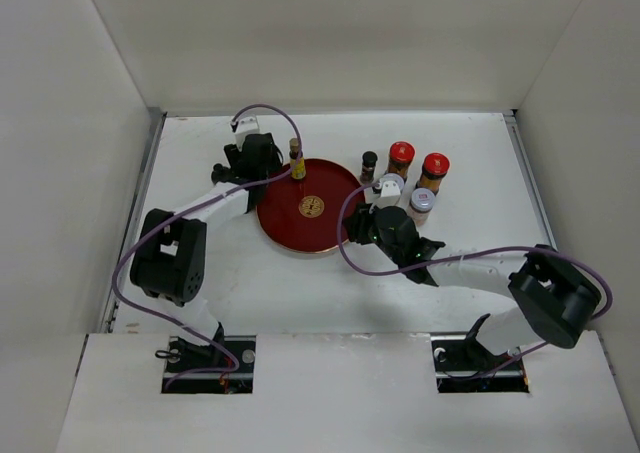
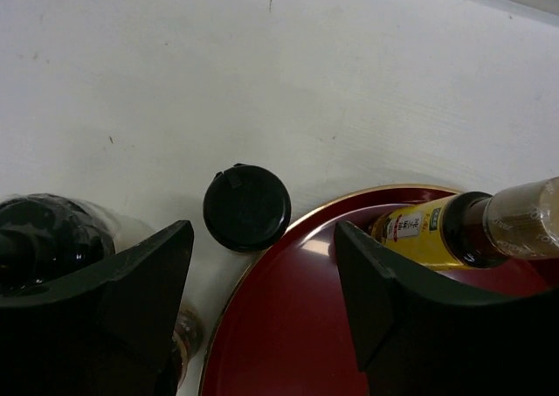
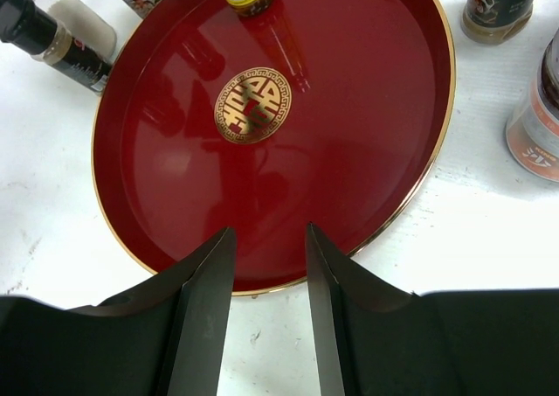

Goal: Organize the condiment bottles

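The yellow-labelled bottle (image 1: 297,161) stands on the far left part of the dark-red tray (image 1: 335,231). My left gripper (image 1: 262,165) is open and empty beside it. In the left wrist view the gripper (image 2: 262,282) straddles the tray's rim (image 2: 262,265), with the yellow-labelled bottle (image 2: 428,234) just outside one finger and a black-capped bottle (image 2: 247,208) ahead on the table. My right gripper (image 1: 365,223) is open and empty; in the right wrist view the gripper (image 3: 269,239) is over the tray's near edge (image 3: 349,107). Two red-lidded jars (image 1: 401,158) (image 1: 434,170), two white-lidded jars (image 1: 390,185) (image 1: 422,203) and a dark bottle (image 1: 369,165) stand right of the tray.
More dark bottles (image 3: 52,38) lie or stand left of the tray, under my left arm; one (image 2: 44,239) shows beside my left finger. White walls enclose the table on three sides. Purple cables loop over both arms.
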You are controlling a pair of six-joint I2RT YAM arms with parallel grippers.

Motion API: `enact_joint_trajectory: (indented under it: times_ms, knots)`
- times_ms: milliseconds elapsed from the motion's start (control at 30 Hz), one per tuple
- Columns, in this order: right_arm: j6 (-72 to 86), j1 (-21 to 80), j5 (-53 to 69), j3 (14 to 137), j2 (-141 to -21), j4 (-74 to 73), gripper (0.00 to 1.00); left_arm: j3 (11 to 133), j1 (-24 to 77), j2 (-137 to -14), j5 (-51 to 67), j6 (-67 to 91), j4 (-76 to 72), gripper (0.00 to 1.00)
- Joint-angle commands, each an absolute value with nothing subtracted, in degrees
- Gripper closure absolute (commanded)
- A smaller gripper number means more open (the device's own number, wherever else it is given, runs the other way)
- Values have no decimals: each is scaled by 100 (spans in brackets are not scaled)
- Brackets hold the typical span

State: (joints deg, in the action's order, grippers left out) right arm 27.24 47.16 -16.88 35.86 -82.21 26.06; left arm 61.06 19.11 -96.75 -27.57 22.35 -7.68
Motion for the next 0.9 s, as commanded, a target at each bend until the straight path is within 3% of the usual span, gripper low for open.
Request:
enact_joint_trajectory:
  times_ms: [0, 600, 733, 867]
  knots:
    - [2733, 4706, -1688, 3823, -8297, 2760, 55, 6442, 1833, -9659, -2628, 2224, -940, 37]
    - [2751, 4715, -1679, 3806, -8314, 2839, 54, 6653, 1674, -10090, -2716, 2180, -967, 62]
    - [2698, 4715, -1714, 3814, -8280, 2795, 54, 6434, 1718, -9695, -2821, 2224, -1133, 73]
    - [2760, 4715, -1670, 3788, -8305, 2848, 54, 6329, 1858, -9055, -2944, 2145, -1178, 73]
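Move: A small black-capped bottle stands just beyond the left hand's open fingers, about 2 cm ahead and 1 cm left, its middle some 5 cm lower. A yellow-label bottle on the red plate is about 9 cm to the right of it and 1 cm farther out; a fatter dark bottle stands some 8 cm to its left and 3 cm nearer the base. Another dark-capped bottle stands about 4 cm back and 3 cm left of the hand. From the right hand, the small bottle is roughly 11 cm ahead and 23 cm left, 5 cm lower. Forward about 2 cm, with a slight sink and a drift to its left, the left hand slips its fingers either side of the small bottle's black cap. They close on the way and pinch the cap, the wrist keeping its slant; after a brief stay the hand starts up by some 1.5 cm, grip kept. ##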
